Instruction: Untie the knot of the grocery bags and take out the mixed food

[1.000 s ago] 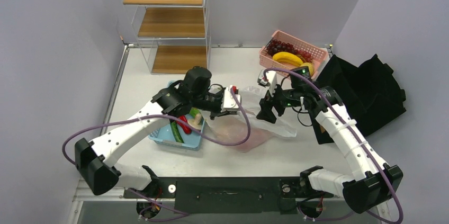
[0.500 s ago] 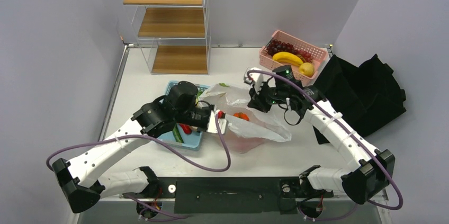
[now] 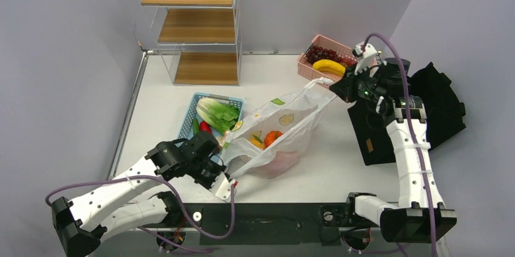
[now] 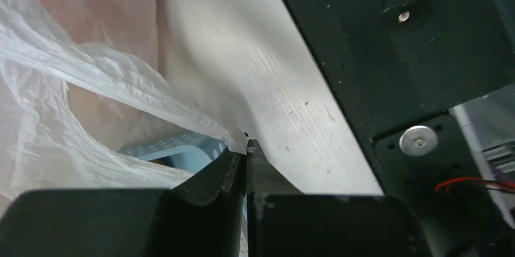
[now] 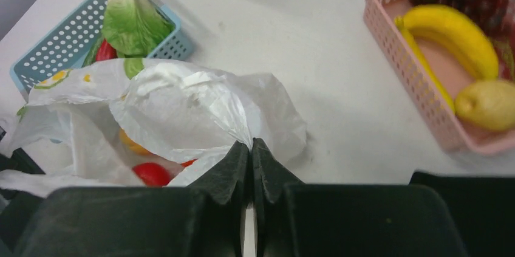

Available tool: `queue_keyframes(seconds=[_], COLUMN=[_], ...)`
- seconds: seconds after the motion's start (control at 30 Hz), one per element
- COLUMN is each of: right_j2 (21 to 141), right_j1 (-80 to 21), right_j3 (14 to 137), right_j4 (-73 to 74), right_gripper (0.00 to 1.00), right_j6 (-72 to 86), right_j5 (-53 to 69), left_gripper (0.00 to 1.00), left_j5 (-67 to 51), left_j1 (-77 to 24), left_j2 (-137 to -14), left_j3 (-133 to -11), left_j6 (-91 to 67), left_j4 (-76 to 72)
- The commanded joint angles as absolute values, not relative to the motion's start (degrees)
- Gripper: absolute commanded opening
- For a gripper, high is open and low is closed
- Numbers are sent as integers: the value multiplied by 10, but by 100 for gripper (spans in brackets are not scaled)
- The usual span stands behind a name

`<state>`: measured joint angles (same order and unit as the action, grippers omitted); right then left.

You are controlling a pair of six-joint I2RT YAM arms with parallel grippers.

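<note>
The grocery bag (image 3: 290,120), thin white plastic with citrus prints, is stretched wide open between my two grippers in the middle of the table. My left gripper (image 3: 229,180) is near the front edge, shut on the bag's near corner; the film (image 4: 91,75) is pinched at the left gripper's (image 4: 248,146) tips. My right gripper (image 3: 336,89) is at the back right, shut on the opposite corner, and the bag (image 5: 182,105) bunches into the right gripper's (image 5: 251,143) tips. Mixed food lies inside: an orange piece (image 3: 273,137), a yellow one (image 3: 255,142) and a red one (image 5: 152,174).
A blue basket (image 3: 200,96) with lettuce and a red pepper sits left of the bag. A pink basket (image 3: 316,73) with banana and grapes stands just behind my right gripper. A black tote (image 3: 431,111) lies at the right. A wire shelf (image 3: 194,26) stands at the back.
The arms pulled apart: left toward the front edge, right up toward the pink basket. The right gripper shut on the bag. The bag now spreads open, showing the food.
</note>
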<state>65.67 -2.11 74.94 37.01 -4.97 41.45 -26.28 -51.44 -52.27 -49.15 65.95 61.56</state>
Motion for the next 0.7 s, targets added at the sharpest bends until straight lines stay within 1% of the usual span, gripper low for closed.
queue_keyframes(seconds=[0.0, 0.1, 0.17, 0.2, 0.33, 0.37, 0.4, 0.43, 0.47, 0.5, 0.53, 0.6, 0.67], right_j2=[662, 662, 649, 640, 604, 596, 580, 572, 560, 556, 552, 549, 542], right_j1=[89, 123, 126, 122, 53, 34, 28, 21, 20, 19, 18, 7, -27], right_j3=[757, 735, 704, 684, 650, 648, 647, 650, 662, 672, 695, 741, 779], right_j4=[446, 548, 581, 590, 625, 626, 627, 627, 629, 630, 636, 645, 645], right_gripper=[0, 0, 0, 0, 0, 4, 21, 29, 44, 50, 60, 66, 72], right_j6=[-87, -171, -210, -222, -244, -249, -262, -268, -280, -285, -300, -327, -351], right_j5=[437, 427, 427, 434, 432, 435, 440, 442, 444, 445, 447, 448, 437], left_gripper=[0, 0, 0, 0, 0, 1, 9, 15, 24, 26, 29, 32, 34], left_j5=[-195, -166, -161, -161, -180, -188, -198, -204, -219, -224, -231, -231, -226], left_j1=[-516, -499, -491, -490, -490, -490, -490, -490, -492, -493, -500, -515, -529], left_j2=[-492, -467, -461, -462, -487, -490, -490, -487, -478, -471, -461, -450, -450], left_j3=[-435, -398, -389, -388, -422, -438, -446, -456, -463, -465, -467, -471, -476], left_j6=[729, 727, 729, 721, 683, 674, 671, 665, 663, 658, 655, 650, 649], left_j4=[700, 682, 665, 644, 608, 605, 596, 590, 577, 570, 557, 545, 537])
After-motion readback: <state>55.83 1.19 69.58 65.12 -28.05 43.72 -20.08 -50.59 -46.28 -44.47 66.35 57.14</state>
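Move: Each hand pinches the grocery bag's open rim, the food sagging in its middle. From the left hand the bag's middle is about 10 cm ahead, 16 right and 8 below; the blue basket is centred some 16 ahead and 5 left, 10 below. From the right hand the bag's middle is roughly 12 cm back, 15 left and 26 below; the fruit basket is some 16 ahead, 7 right and 27 below. Right hand draws back and down about 10 cm, left dips about 4; both then open on the bag's rim. ##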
